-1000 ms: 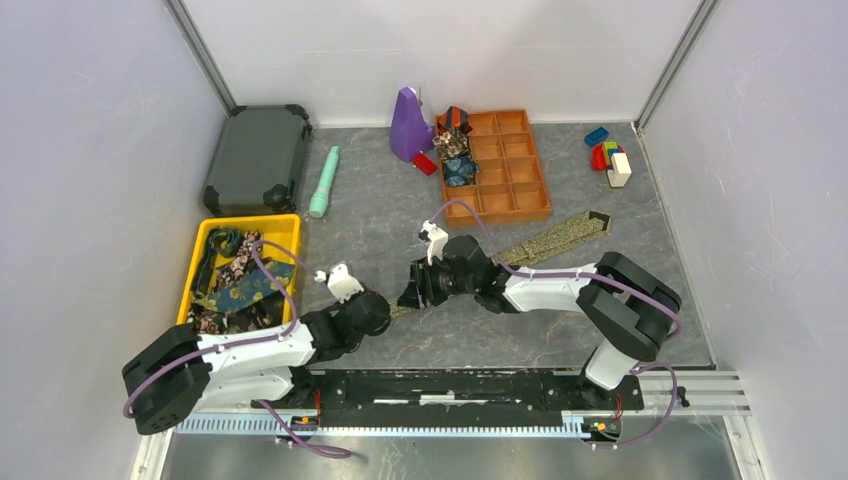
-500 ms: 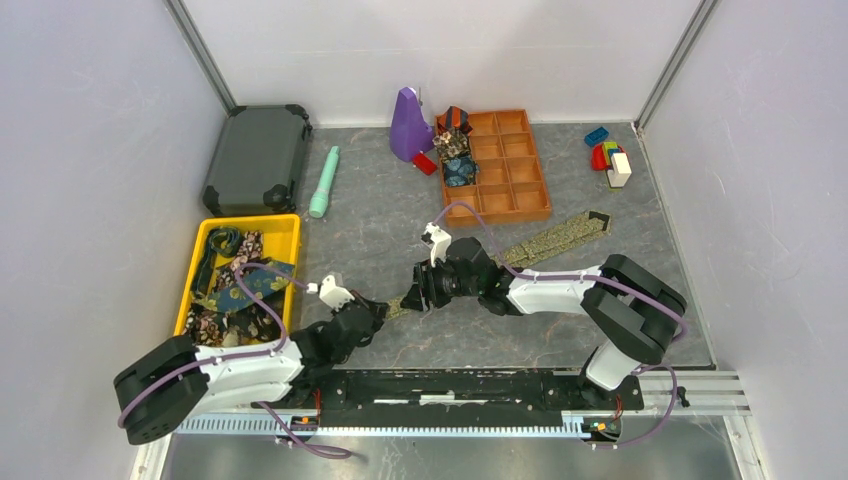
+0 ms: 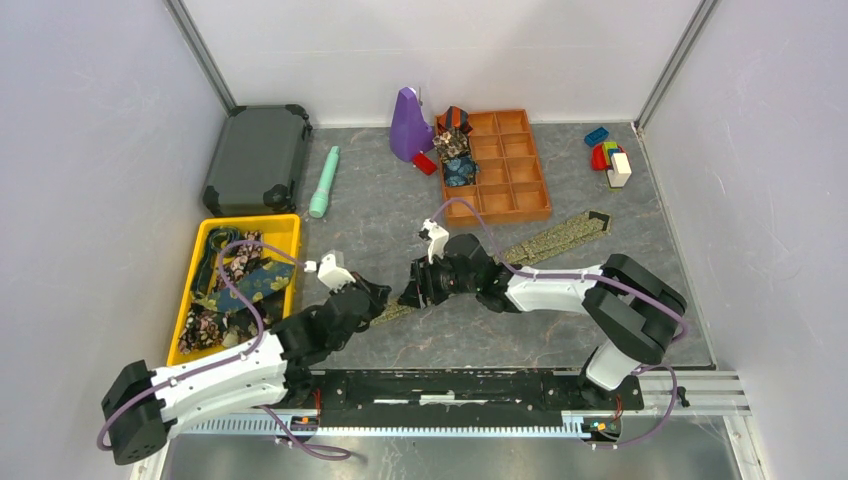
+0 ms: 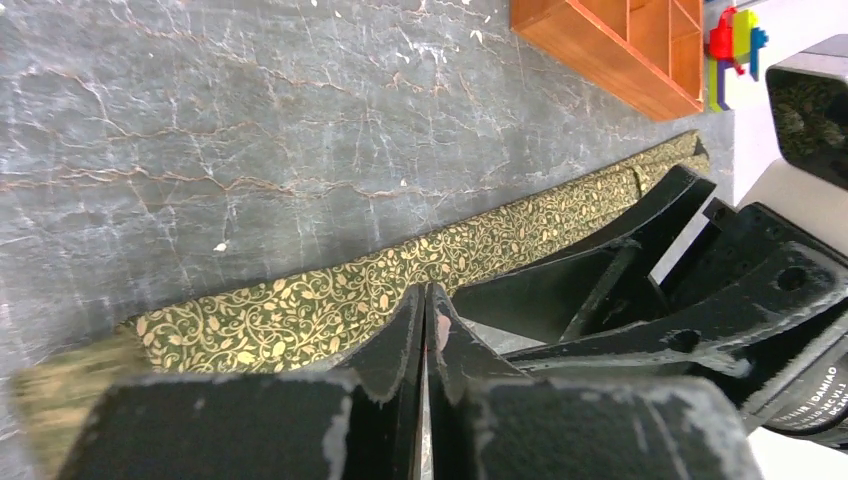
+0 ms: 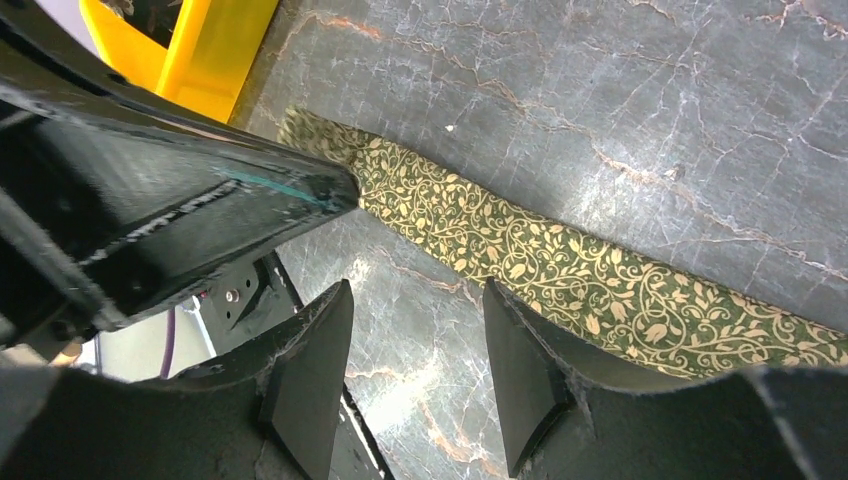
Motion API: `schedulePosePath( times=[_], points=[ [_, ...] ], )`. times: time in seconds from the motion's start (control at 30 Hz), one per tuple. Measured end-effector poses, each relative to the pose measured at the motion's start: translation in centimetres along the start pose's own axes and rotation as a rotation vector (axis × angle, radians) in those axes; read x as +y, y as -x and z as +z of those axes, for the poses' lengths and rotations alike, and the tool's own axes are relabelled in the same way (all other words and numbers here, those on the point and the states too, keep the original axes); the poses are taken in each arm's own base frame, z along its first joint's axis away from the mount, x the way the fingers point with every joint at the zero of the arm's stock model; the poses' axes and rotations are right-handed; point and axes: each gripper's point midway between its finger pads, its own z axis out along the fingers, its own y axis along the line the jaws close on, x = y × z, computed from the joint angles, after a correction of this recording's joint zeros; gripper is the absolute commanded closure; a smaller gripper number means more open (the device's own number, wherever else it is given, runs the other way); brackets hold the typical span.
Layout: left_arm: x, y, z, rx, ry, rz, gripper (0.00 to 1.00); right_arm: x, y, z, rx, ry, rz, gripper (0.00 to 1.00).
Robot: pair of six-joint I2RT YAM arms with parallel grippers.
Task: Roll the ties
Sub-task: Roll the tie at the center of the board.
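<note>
An olive-gold patterned tie (image 3: 560, 237) lies flat and diagonal on the table, its narrow end nearest the arms. My left gripper (image 3: 372, 298) is shut, its tips (image 4: 425, 292) hovering above the near edge of the tie (image 4: 330, 300) close to that narrow end; no fabric shows between the fingers. My right gripper (image 3: 410, 293) is open just beside it. In the right wrist view the right gripper (image 5: 415, 345) has bare table between its fingers, and the tie (image 5: 560, 260) runs past the right fingertip. More ties fill the yellow bin (image 3: 290, 222), and rolled ties (image 3: 455, 150) sit in the orange tray (image 3: 510, 175).
A dark case (image 3: 258, 158) and a teal cylinder (image 3: 324, 182) lie at the back left. A purple object (image 3: 408, 125) stands by the tray. Toy blocks (image 3: 608, 155) are at the back right. The two grippers are nearly touching.
My left arm has risen, lifting its shut gripper above the tie's narrow end. The right arm has barely moved.
</note>
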Motion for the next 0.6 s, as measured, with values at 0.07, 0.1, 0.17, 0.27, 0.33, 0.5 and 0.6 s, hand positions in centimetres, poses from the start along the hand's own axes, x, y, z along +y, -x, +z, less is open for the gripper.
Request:
schedulePosePath(
  times=[0.07,0.1,0.17,0.27,0.33,0.5,0.6],
  points=[
    [-0.3,0.7,-0.5,0.004,0.027,0.024,0.88,0.1,0.1,0.0,-0.001,0.002,-0.002,0.42],
    [-0.4,1.1,-0.8,0.004,0.046,0.038,0.86,0.2,0.2,0.0,-0.001,0.003,-0.002,0.42],
    [-0.4,2.5,-1.8,0.0,0.109,0.078,0.82,0.4,0.2,0.1,-0.001,0.006,-0.004,0.41],
    [-0.4,4.8,-3.5,-0.016,0.203,0.118,0.72,1.0,0.1,0.2,0.005,0.016,-0.012,0.41],
    [0.1,6.1,-4.7,-0.027,0.26,0.134,0.66,1.8,0.0,0.4,0.011,0.029,-0.025,0.41],
    [3.6,8.2,-8.3,-0.045,0.395,0.153,0.44,4.5,0.2,2.0,0.016,0.056,-0.068,0.4],
    [5.3,9.1,-10.3,-0.052,0.418,0.145,0.31,6.5,-0.1,3.5,0.028,0.067,-0.112,0.36]
  ],
)
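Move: The tie's near-left end, with a loose flap still off flat, lies about 8 cm to the left of the left hand, 4 cm back and 8 cm below; the yellow bin's middle is some 30 cm left, about level front to back. From the right hand the same end is about 13 cm left, 2 cm back and 7 cm down, while the wooden tray lies roughly 28 cm ahead and 17 cm right. Leftward and gathering speed, the left hand draws away from the right gripper, about 12 cm left, 6 cm up and then 5 cm back, its nearly shut fingers spreading to half open as its left side rolls up some 20 degrees. The right hand follows about 6 cm left, easing back and slightly up towards the tie's near-left end, fingers staying open and empty. ##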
